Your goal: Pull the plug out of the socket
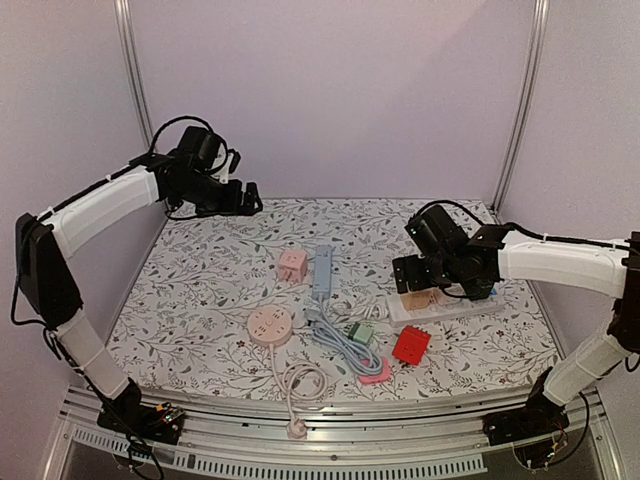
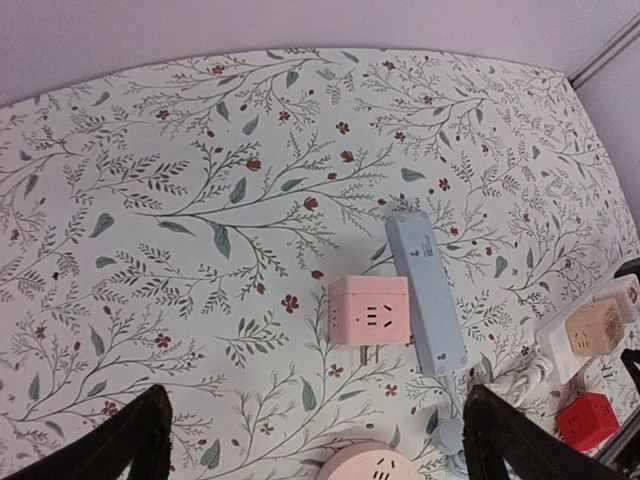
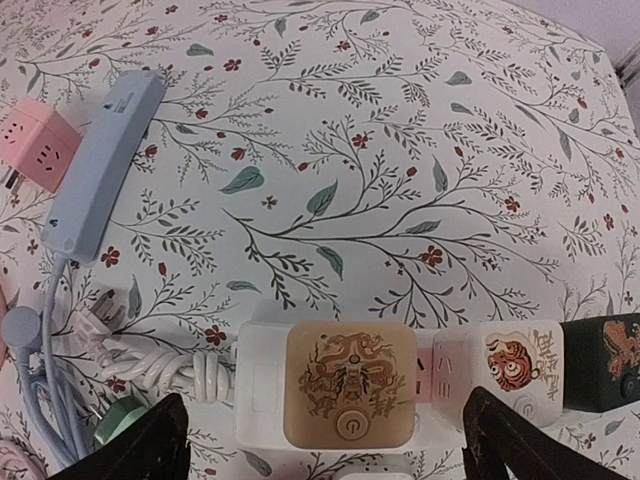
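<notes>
A tan plug (image 3: 350,383) with a dragon print sits in the white socket strip (image 3: 262,385), beside a tiger-print plug (image 3: 517,365) and a dark one (image 3: 605,362). My right gripper (image 3: 325,450) hovers open just above the tan plug (image 1: 416,300), one finger on each side of it and neither touching it. A pink cube plug (image 2: 370,312) lies loose on the cloth with its prongs bare, next to the blue socket strip (image 2: 425,293). My left gripper (image 1: 250,197) is raised at the back left, open and empty (image 2: 320,440).
A round pink socket (image 1: 270,326) with a coiled cord lies in the front middle. Near the front right are a green plug (image 1: 361,332), a red cube (image 1: 411,344) and a flat pink piece (image 1: 374,372). The blue strip's cable (image 1: 345,345) runs between them.
</notes>
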`<action>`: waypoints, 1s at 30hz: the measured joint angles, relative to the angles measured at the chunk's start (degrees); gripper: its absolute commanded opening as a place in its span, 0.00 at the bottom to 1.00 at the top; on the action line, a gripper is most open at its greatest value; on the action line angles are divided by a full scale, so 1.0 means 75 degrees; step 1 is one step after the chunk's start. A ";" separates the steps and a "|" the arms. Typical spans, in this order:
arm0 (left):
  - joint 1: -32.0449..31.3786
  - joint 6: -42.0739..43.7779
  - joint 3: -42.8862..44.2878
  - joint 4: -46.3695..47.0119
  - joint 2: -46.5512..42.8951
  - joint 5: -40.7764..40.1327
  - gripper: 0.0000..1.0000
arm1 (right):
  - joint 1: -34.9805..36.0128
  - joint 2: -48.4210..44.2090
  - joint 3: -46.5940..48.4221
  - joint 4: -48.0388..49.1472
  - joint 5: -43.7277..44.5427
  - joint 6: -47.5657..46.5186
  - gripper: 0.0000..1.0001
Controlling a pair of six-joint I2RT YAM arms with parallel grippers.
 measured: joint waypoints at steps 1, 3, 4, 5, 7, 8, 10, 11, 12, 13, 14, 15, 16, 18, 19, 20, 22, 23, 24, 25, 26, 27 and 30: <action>0.0134 0.0085 -0.0073 -0.0058 -0.0143 0.0015 0.99 | -0.0026 0.0143 0.0067 -0.0055 0.0017 0.0035 0.92; 0.0358 0.0236 -0.0227 -0.0111 -0.0417 0.0006 1.00 | -0.0085 0.0443 0.0210 -0.0175 0.0073 0.0090 0.90; 0.0455 0.0318 -0.0335 -0.0105 -0.0571 -0.0017 1.00 | -0.0122 0.0650 0.0323 -0.0286 0.0102 0.0134 0.89; 0.0542 0.0382 -0.0460 -0.0087 -0.0729 -0.0041 1.00 | -0.0154 0.0842 0.0417 -0.0370 0.0114 0.0184 0.88; 0.0694 0.0481 -0.0705 -0.0029 -0.0997 -0.0055 1.00 | -0.0204 0.1204 0.0638 -0.0539 0.0117 0.0262 0.84; 0.0775 0.0507 -0.0842 0.0026 -0.1125 -0.0006 1.00 | -0.0224 0.1384 0.0743 -0.0597 0.0108 0.0286 0.83; 0.1014 0.0525 -0.1105 0.0163 -0.1338 0.0172 1.00 | -0.0233 0.1629 0.0898 -0.0720 0.0085 0.0338 0.81; 0.1125 0.0519 -0.1177 0.0195 -0.1387 0.0274 1.00 | -0.0233 0.1728 0.0956 -0.0755 0.0067 0.0370 0.80; 0.1268 0.0498 -0.1265 0.0254 -0.1443 0.0396 1.00 | -0.0233 0.1813 0.1011 -0.0810 0.0038 0.0402 0.79; 0.1390 0.0484 -0.1323 0.0294 -0.1463 0.0516 1.00 | -0.0233 0.1888 0.1037 -0.0845 0.0032 0.0425 0.78; 0.1507 0.0466 -0.1376 0.0335 -0.1478 0.0615 1.00 | -0.0236 0.1938 0.1061 -0.0898 0.0032 0.0446 0.77; 0.1580 0.0449 -0.1411 0.0356 -0.1480 0.0708 1.00 | -0.0236 0.1988 0.1096 -0.0968 0.0032 0.0466 0.77; 0.1647 0.0428 -0.1451 0.0385 -0.1480 0.0764 1.00 | -0.0239 0.2052 0.1151 -0.1052 0.0032 0.0493 0.77; 0.1690 0.0388 -0.1521 0.0423 -0.1498 0.0845 0.99 | -0.0251 0.2180 0.1212 -0.1145 0.0038 0.0551 0.77; 0.1690 0.0376 -0.1545 0.0440 -0.1501 0.0903 1.00 | -0.0251 0.2244 0.1215 -0.1201 0.0035 0.0589 0.77; 0.1690 0.0367 -0.1568 0.0478 -0.1510 0.0947 1.00 | -0.0248 0.2288 0.1215 -0.1256 0.0032 0.0618 0.76; 0.1690 0.0353 -0.1606 0.0519 -0.1533 0.1020 1.00 | -0.0248 0.2317 0.1212 -0.1376 0.0017 0.0688 0.74; 0.1690 0.0347 -0.1614 0.0525 -0.1547 0.1061 0.99 | -0.0248 0.2317 0.1215 -0.1393 -0.0009 0.0726 0.72; 0.1690 0.0344 -0.1617 0.0536 -0.1559 0.1093 1.00 | -0.0248 0.2317 0.1215 -0.1396 -0.0020 0.0731 0.69; 0.1690 0.0335 -0.1617 0.0551 -0.1568 0.1122 0.99 | -0.0248 0.2317 0.1212 -0.1408 -0.0047 0.0761 0.68; 0.1690 0.0326 -0.1617 0.0568 -0.1568 0.1137 0.99 | -0.0251 0.2317 0.1212 -0.1416 -0.0087 0.0781 0.66; 0.1690 0.0321 -0.1617 0.0577 -0.1568 0.1145 1.00 | -0.0254 0.2317 0.1212 -0.1413 -0.0140 0.0793 0.65; 0.1690 0.0309 -0.1617 0.0592 -0.1568 0.1192 0.99 | -0.0245 0.2317 0.1215 -0.1393 -0.0312 0.0813 0.64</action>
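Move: From the right gripper, the tan cube plug on the white power strip lies about 9 cm below and 1 cm ahead, with no offset to either side. The white cube beside it stands some 6 cm farther right and 1 cm farther out, while the red cube is about 9 cm back and 1 cm left of the gripper, near the table. From the left gripper, the tan cube plug is roughly 33 cm right, 11 cm back and 17 cm below. Lower the right gripper about 8 cm, almost straight down over the tan cube plug, tipping the fingers some 15 degrees more downward and closing them about a third, until they flank the plug's left and right sides, close against them. Meanwhile draw the empty, open left gripper about 8 cm left, away from the pink plug. ##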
